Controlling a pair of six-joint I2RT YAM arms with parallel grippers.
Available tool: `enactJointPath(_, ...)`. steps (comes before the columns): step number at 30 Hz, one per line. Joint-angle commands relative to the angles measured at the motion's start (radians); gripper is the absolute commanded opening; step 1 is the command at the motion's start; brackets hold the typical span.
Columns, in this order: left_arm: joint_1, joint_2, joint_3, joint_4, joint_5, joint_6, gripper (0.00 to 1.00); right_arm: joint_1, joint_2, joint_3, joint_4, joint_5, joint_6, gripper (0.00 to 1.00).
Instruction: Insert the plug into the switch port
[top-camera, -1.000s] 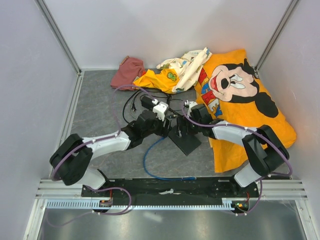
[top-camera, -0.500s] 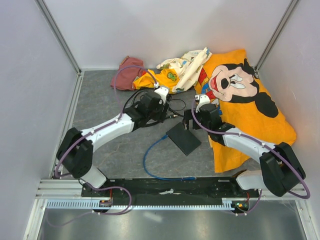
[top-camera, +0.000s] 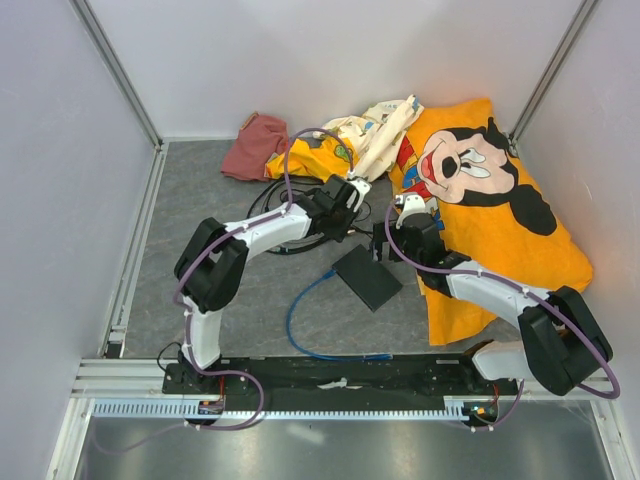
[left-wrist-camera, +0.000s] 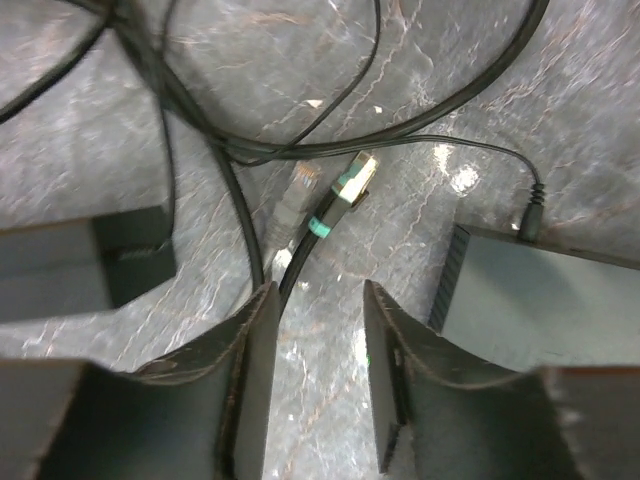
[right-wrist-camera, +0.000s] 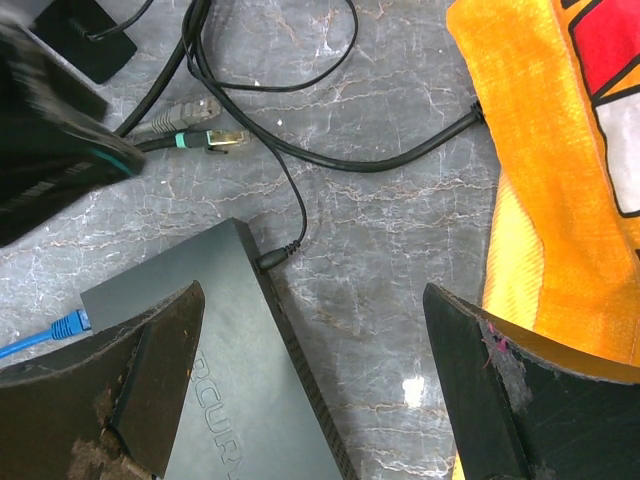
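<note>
The black switch (top-camera: 367, 277) lies flat on the marble floor, also in the right wrist view (right-wrist-camera: 200, 350). The blue cable (top-camera: 300, 320) loops forward from it. Its plug (right-wrist-camera: 70, 324) lies against the switch's side; I cannot tell if it sits in a port. My left gripper (top-camera: 343, 215) hangs behind the switch, its jaws (left-wrist-camera: 320, 300) open a finger's width over bare floor, a black cable beside the left finger (left-wrist-camera: 255, 340). My right gripper (top-camera: 382, 243) stands wide open (right-wrist-camera: 312, 295) above the switch's far corner, holding nothing.
Two loose connectors, a grey one (left-wrist-camera: 298, 190) and a gold one with green bands (left-wrist-camera: 350, 182), lie among black cables ahead of the left jaws. A power lead (right-wrist-camera: 275, 257) enters the switch. A black adapter (right-wrist-camera: 85, 40) sits behind. Orange Mickey cloth (top-camera: 480, 200) covers the right.
Both grippers have pulled back from over the switch. The left arm has swung right and toward the back, and its jaws have narrowed. The right arm has hardly moved in the last half second.
</note>
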Motion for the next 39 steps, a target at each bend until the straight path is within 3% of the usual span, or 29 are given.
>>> enactJointPath(1,-0.004,0.057,0.071,-0.027,0.019,0.076,0.44,0.000,-0.019,-0.006,0.041,0.023,0.006,0.98)
enactJointPath(14,-0.003,0.169,0.098,-0.082,0.000,0.094,0.40,0.000,0.002,0.000,0.040,0.009,0.006,0.98)
enactJointPath(20,-0.003,0.153,0.051,-0.136,0.028,0.056,0.27,0.000,0.004,0.002,0.037,0.001,0.007,0.98)
enactJointPath(22,-0.001,0.137,0.020,-0.156,0.001,0.037,0.15,-0.002,0.005,0.002,0.037,-0.003,0.007,0.98)
enactJointPath(24,0.005,0.094,-0.024,-0.162,-0.045,0.010,0.01,-0.002,0.004,0.002,0.038,-0.009,0.009,0.98)
enactJointPath(31,0.068,-0.235,-0.179,-0.203,-0.121,-0.059,0.02,0.000,-0.007,-0.004,0.044,-0.017,0.009,0.98)
enactJointPath(39,0.261,-0.551,-0.225,-0.418,-0.257,-0.095,0.02,0.000,-0.025,-0.015,0.079,-0.095,0.004,0.98)
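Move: Just below the left hand's open fingers lies the cable of the green-banded plug, the plug itself about 2 cm ahead, 3 cm to the right and 5 cm down. A clear-booted grey connector lies beside the plug, 3 cm ahead and 2 cm right of the hand. The black switch sits some 8 cm back and 7 cm right, the adapter box about 7 cm ahead and 8 cm left. From the right hand the plug is roughly 3 cm ahead, 6 cm left and 7 cm below. Sinking about 5 cm almost straight down, the left hand closes its half-open fingers on the black cable just behind the green-banded plug, then sweeps some 15 cm left, slightly back, and climbs about 11 cm off the table, away from the switch, turning around 15 degrees counter-clockwise with the plug sticking out beyond the fingertips. ##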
